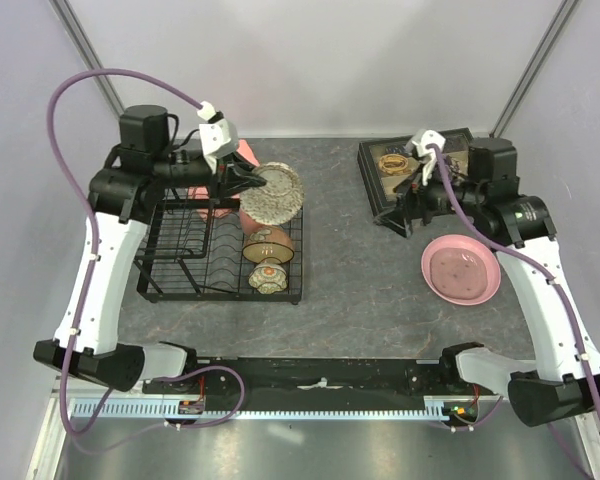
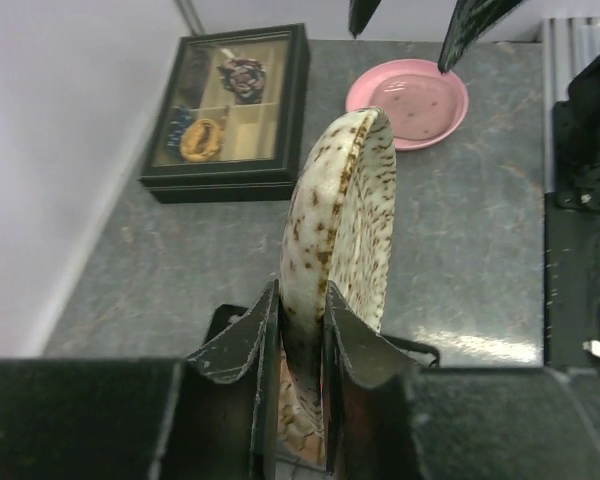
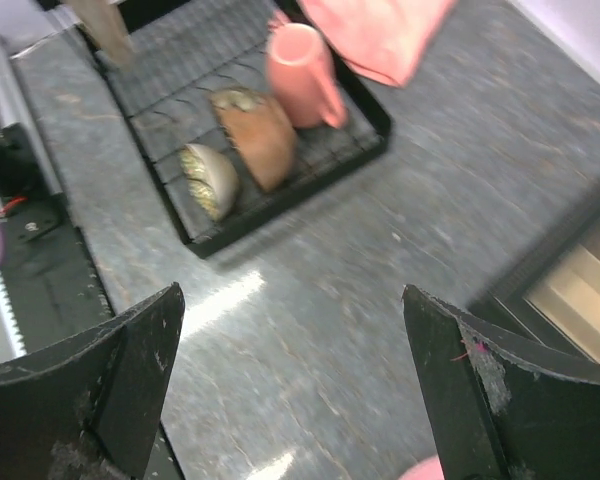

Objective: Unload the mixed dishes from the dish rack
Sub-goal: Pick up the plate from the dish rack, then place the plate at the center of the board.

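Note:
My left gripper [image 2: 300, 325] is shut on the rim of the cream, brown-speckled plate [image 2: 340, 200] and holds it on edge above the back right of the black dish rack [image 1: 190, 262]. The top view shows this plate [image 1: 273, 194] at the left gripper [image 1: 248, 180]. A brown bowl [image 3: 260, 138], a smaller floral bowl [image 3: 208, 180] and the pink mug [image 3: 302, 72] sit in the rack [image 3: 290, 195]. The pink plate [image 1: 461, 268] lies flat on the table at the right. My right gripper [image 3: 292, 300] is open and empty above bare table, left of the plate.
A black compartmented tray of trinkets [image 1: 410, 165] stands at the back right, just behind my right gripper [image 1: 408, 208]. A pink folded cloth [image 3: 380, 30] lies behind the rack. Grey table lies between the rack and the plate.

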Action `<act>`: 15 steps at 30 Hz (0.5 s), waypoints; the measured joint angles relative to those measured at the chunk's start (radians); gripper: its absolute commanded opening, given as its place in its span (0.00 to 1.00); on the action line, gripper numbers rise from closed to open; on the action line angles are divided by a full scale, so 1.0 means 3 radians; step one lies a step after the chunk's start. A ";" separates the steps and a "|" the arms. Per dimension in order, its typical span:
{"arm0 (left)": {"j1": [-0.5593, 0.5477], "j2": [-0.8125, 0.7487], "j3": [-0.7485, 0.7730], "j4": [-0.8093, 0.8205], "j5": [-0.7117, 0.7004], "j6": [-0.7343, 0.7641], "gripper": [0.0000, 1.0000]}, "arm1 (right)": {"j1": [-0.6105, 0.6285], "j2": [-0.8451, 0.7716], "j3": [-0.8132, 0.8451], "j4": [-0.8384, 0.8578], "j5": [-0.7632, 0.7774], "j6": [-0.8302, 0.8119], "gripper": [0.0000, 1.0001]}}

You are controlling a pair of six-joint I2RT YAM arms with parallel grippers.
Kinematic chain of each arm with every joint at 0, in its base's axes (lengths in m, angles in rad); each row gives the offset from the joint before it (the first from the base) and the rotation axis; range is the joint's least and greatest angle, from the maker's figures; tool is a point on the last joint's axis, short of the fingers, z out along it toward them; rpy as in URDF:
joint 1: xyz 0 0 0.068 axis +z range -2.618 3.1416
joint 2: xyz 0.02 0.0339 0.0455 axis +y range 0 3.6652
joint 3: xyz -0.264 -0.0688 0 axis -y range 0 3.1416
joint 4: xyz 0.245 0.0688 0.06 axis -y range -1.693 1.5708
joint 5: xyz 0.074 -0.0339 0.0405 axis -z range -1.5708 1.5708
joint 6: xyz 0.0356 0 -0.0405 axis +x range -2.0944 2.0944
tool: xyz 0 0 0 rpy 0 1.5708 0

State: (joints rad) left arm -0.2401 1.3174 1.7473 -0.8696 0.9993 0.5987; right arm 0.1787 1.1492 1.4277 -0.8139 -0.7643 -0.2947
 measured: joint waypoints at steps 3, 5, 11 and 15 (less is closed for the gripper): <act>-0.0163 0.0004 -0.0219 0.0285 -0.0075 -0.0333 0.02 | 0.0383 0.0036 0.0003 0.0131 0.0083 0.0135 0.98; -0.0258 0.0011 -0.0345 0.0456 -0.0151 -0.0528 0.02 | 0.0619 0.0071 0.0027 0.0186 0.0148 0.0198 0.98; -0.0408 0.0108 -0.0444 0.0744 -0.0370 -0.0849 0.01 | 0.0945 0.0170 0.0131 0.0273 0.0158 0.0285 0.98; -0.0474 0.0192 -0.0451 0.0825 -0.0456 -0.0910 0.02 | 0.1086 0.0266 0.0228 0.0318 0.0193 0.0296 0.98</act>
State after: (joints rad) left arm -0.3824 1.3750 1.6119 -0.6220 0.8623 0.3256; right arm 0.5045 1.2289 1.4960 -0.7185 -0.7063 -0.2058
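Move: The left hand already grips the speckled plate by its rim. The plate's middle lies about 5 cm right of that hand, 1 ahead and 2 lower; the right gripper waits some 24 cm to that hand's right, level ahead and 8 lower. Far below the left hand (about 33 cm) are the pink mug, 7 cm ahead and 1 left, and the brown bowl, 2 ahead and 2 right. From the right hand, the speckled plate is about 20 cm left, 1 ahead and 6 higher. Leftward and a little back, the right hand sweeps about 9 cm towards the speckled plate with its fingers still wide open, turning some 15 degrees counter-clockwise. The left hand brings the plate to meet it, going right and down with some forward, about 6 cm in all, tipping roughly 10 degrees and keeping its pinch on the rim. ##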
